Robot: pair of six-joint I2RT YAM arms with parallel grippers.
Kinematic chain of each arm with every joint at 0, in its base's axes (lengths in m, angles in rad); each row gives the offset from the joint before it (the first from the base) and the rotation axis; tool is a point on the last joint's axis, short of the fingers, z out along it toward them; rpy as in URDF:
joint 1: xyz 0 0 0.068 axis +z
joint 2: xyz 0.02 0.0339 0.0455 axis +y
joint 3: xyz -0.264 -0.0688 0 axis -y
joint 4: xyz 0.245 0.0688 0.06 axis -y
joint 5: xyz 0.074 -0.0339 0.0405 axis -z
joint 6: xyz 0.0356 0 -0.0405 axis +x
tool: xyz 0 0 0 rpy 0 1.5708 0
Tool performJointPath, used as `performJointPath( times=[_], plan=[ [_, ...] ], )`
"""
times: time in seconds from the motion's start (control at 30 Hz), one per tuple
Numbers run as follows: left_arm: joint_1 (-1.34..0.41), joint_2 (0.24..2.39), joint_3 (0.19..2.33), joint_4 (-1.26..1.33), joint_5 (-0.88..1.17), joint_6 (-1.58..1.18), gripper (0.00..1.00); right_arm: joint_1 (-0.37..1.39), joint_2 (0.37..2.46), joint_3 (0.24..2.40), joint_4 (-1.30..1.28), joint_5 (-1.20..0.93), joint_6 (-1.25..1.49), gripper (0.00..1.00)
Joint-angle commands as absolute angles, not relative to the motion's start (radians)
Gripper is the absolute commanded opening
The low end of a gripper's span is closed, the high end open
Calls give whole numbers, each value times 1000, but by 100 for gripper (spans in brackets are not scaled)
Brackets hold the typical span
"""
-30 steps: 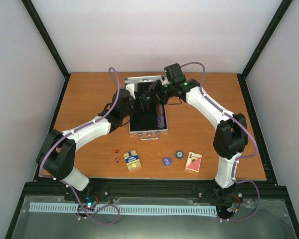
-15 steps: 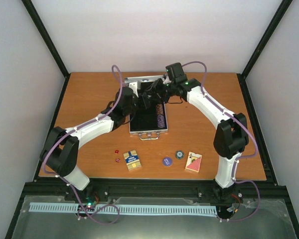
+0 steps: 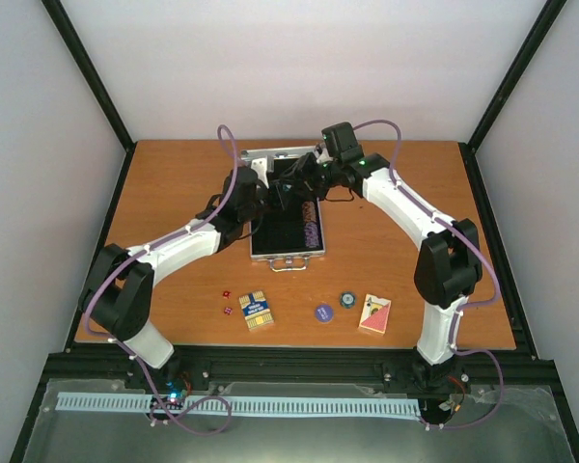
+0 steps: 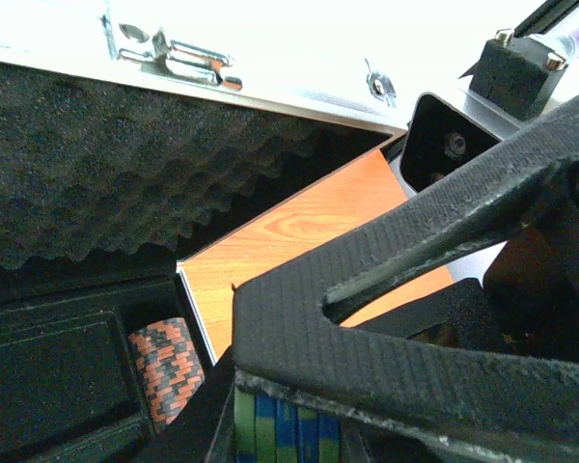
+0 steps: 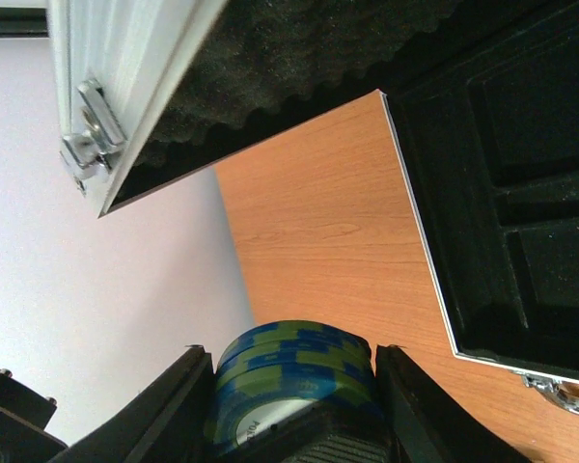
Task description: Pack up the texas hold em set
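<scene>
The silver case (image 3: pixel 288 255) lies open mid-table with its foam lid (image 4: pixel 96 164) raised at the back. Both grippers meet over its rear. My right gripper (image 5: pixel 294 371) is shut across the rim of a blue-green chip stack (image 5: pixel 289 359). My left gripper (image 4: pixel 285 429) is shut on the same stack (image 4: pixel 270 424), pinching its flat faces, and one of its fingers (image 5: pixel 343 446) covers the stack's near face. The right gripper's finger (image 4: pixel 396 318) crosses the left wrist view. Red-black chips (image 4: pixel 164 371) sit in a case slot.
Near the front edge lie two red dice (image 3: pixel 226 301), a blue-yellow deck (image 3: pixel 256 310), a blue disc (image 3: pixel 322 312), a dark chip (image 3: pixel 347 299) and a red deck (image 3: pixel 374 313). A row of chips (image 3: pixel 312 224) fills the case's right side.
My left arm has reached further toward the case's rear, and its jaws have shut on the chip stack held by the right gripper. The right arm has barely moved.
</scene>
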State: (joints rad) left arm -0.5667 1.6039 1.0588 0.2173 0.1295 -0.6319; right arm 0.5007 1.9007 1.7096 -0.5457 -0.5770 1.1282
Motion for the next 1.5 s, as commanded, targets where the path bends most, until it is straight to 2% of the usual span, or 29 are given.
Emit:
performJointPath(
  times=[0.0, 0.1, 0.2, 0.47, 0.53, 0.73, 1.0, 1.2, 1.37, 1.47],
  plan=[
    [-563, 1605, 1074, 324, 215, -555, 1, 520, 1863, 1669, -585, -629, 1119, 6],
    [-563, 1599, 1078, 318, 238, -534, 1, 520, 1857, 1653, -570, -635, 1118, 30],
    [-563, 1591, 1086, 302, 253, -517, 1, 520, 1856, 1656, -569, -639, 1108, 46],
    [-562, 1574, 1084, 258, 320, -474, 1, 520, 1869, 1705, -624, -639, 1058, 97],
    [-563, 1562, 1078, 242, 340, -460, 1, 520, 1860, 1707, -636, -626, 1049, 100],
    [-562, 1507, 1052, 129, 382, -371, 1, 508, 1791, 1675, -721, -515, 997, 100],
    [-536, 1430, 1008, -60, 397, -256, 1, 434, 1562, 1396, -723, -340, 1008, 100],
    [-450, 1454, 1062, -283, 449, -118, 1, 419, 1502, 1336, -807, -214, 867, 100],
    [-413, 1522, 1172, -493, 333, -1, 1, 419, 1452, 1330, -884, -59, 721, 100],
    [-413, 1573, 1198, -527, 248, 7, 1, 418, 1416, 1320, -908, 8, 664, 100]
  ],
)
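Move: Both hands already grip the blue-green chip stack, above the open case. From the left hand the tray's middle lies about 20 cm below, some 4 cm back and 1 cm right; the orange chips in it are 1 cm back and 7 cm right, the purple chips 7 cm back and 7 cm right, both about 20 cm down. From the right hand the tray's middle is some 4 cm back, 4 cm left and 20 cm below. Right fingers open off the chips, retreating about 15 cm right; left keeps them, drawing back, then left-down. ##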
